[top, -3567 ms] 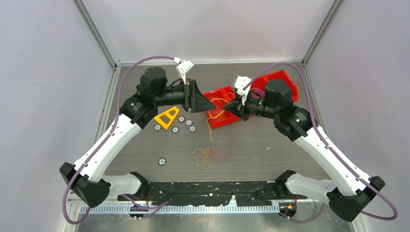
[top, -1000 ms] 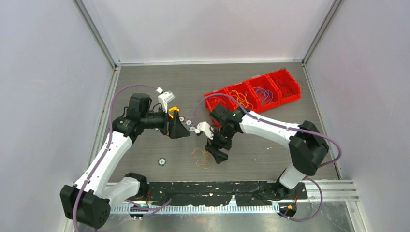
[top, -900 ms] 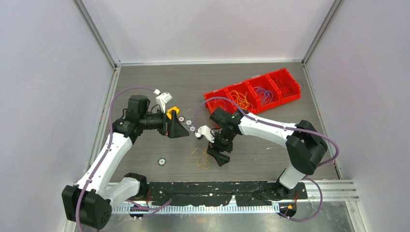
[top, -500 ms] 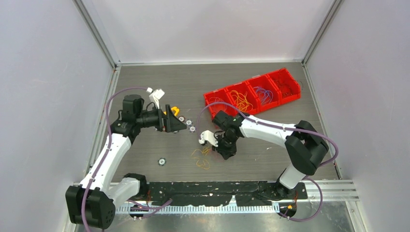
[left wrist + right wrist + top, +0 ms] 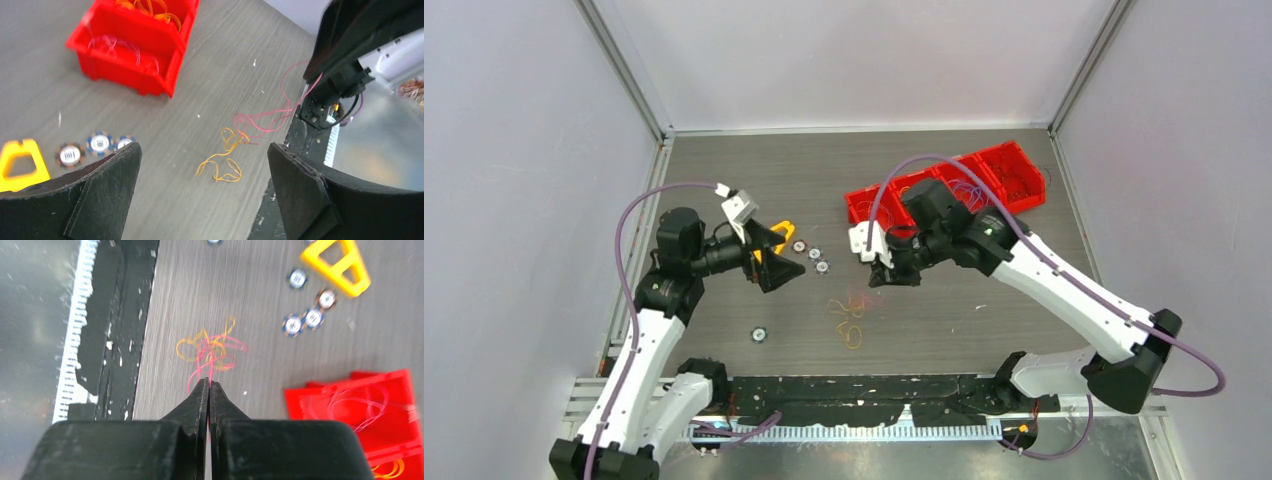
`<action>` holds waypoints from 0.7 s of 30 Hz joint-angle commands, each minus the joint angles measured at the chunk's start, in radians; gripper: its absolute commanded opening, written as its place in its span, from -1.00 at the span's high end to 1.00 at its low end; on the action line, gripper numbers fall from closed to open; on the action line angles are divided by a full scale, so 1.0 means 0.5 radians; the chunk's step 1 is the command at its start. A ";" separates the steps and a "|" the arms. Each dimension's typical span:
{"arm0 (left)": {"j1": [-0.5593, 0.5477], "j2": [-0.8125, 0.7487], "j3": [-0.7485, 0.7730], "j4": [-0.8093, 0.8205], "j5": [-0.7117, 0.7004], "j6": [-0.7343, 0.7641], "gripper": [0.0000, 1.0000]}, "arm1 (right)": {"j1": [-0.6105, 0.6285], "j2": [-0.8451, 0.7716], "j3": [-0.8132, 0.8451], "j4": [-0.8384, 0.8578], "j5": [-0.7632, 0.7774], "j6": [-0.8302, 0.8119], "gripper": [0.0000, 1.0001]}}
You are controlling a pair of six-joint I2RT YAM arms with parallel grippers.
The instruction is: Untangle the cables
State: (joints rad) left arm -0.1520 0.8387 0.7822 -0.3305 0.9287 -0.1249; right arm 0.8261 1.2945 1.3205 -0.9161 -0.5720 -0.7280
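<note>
A small tangle of cables (image 5: 849, 320) lies on the table in front of the arm bases, yellow-orange loops (image 5: 225, 160) mixed with a pink-red cable (image 5: 265, 117). My right gripper (image 5: 208, 385) is shut on the pink-red cable (image 5: 215, 352), which runs from its tips down into the yellow loops (image 5: 192, 347). In the top view the right gripper (image 5: 882, 275) hangs just above and behind the tangle. My left gripper (image 5: 779, 262) stands open and empty over the table to the left, its jaws wide apart in the left wrist view (image 5: 205, 170).
A row of red bins (image 5: 944, 190) holding more cables stands at the back right. A yellow triangle piece (image 5: 782, 232) and three discs (image 5: 812, 255) lie by the left gripper. One more disc (image 5: 759, 335) lies nearer the front. The black base plate (image 5: 864, 390) borders the front edge.
My right gripper has shut on the pink-red cable at the tangle and risen back toward the bins, stretching it. The left arm has drawn back to the left, still open.
</note>
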 commanded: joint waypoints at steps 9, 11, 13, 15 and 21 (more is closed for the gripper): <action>-0.901 -0.003 0.083 0.752 -0.462 0.366 -0.77 | 0.004 -0.105 0.479 0.311 -0.372 0.514 0.89; -1.026 0.088 0.115 0.773 -0.443 0.358 -0.62 | 0.006 -0.116 0.512 0.431 -0.386 0.623 0.89; -1.113 0.180 0.122 0.758 -0.429 0.388 -0.49 | 0.006 -0.127 0.552 0.564 -0.383 0.722 0.89; -1.168 0.228 0.088 0.758 -0.403 0.444 -0.31 | 0.006 -0.141 0.598 0.654 -0.368 0.802 0.89; -1.068 0.235 -0.143 0.497 -0.462 0.633 0.43 | -0.041 -0.208 0.835 0.896 -0.163 0.973 0.89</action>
State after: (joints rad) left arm -0.7334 0.9775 0.7815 -0.0261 0.7242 0.0998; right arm 0.8249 1.2545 1.6283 -0.6357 -0.7139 -0.3363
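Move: The pink cable's hanging tangle, its end already pinched in the right gripper, lies about 15 cm to the left hand's right, 4 cm back and some 13 cm below it. The yellow cable lies on the table under it, about 11 cm right, 8 cm back and 21 cm below the left hand; the poker chips are 12 cm ahead, 2 cm right. From the right hand, the tangle is 2 cm left and 11 cm below, the yellow cable 5 cm left, 3 cm back and 19 cm below. The pink cable is drawn up some 19 cm and slightly left by the right gripper, which keeps it pinched and tilts from steeply down to nearly level. Meanwhile the left hand swings about 12 cm right and 5 cm back towards the hanging strand, rising a little then sinking again, turning clockwise to point right, its wide-open fingers closing to about a third around the strand, not yet shut. ##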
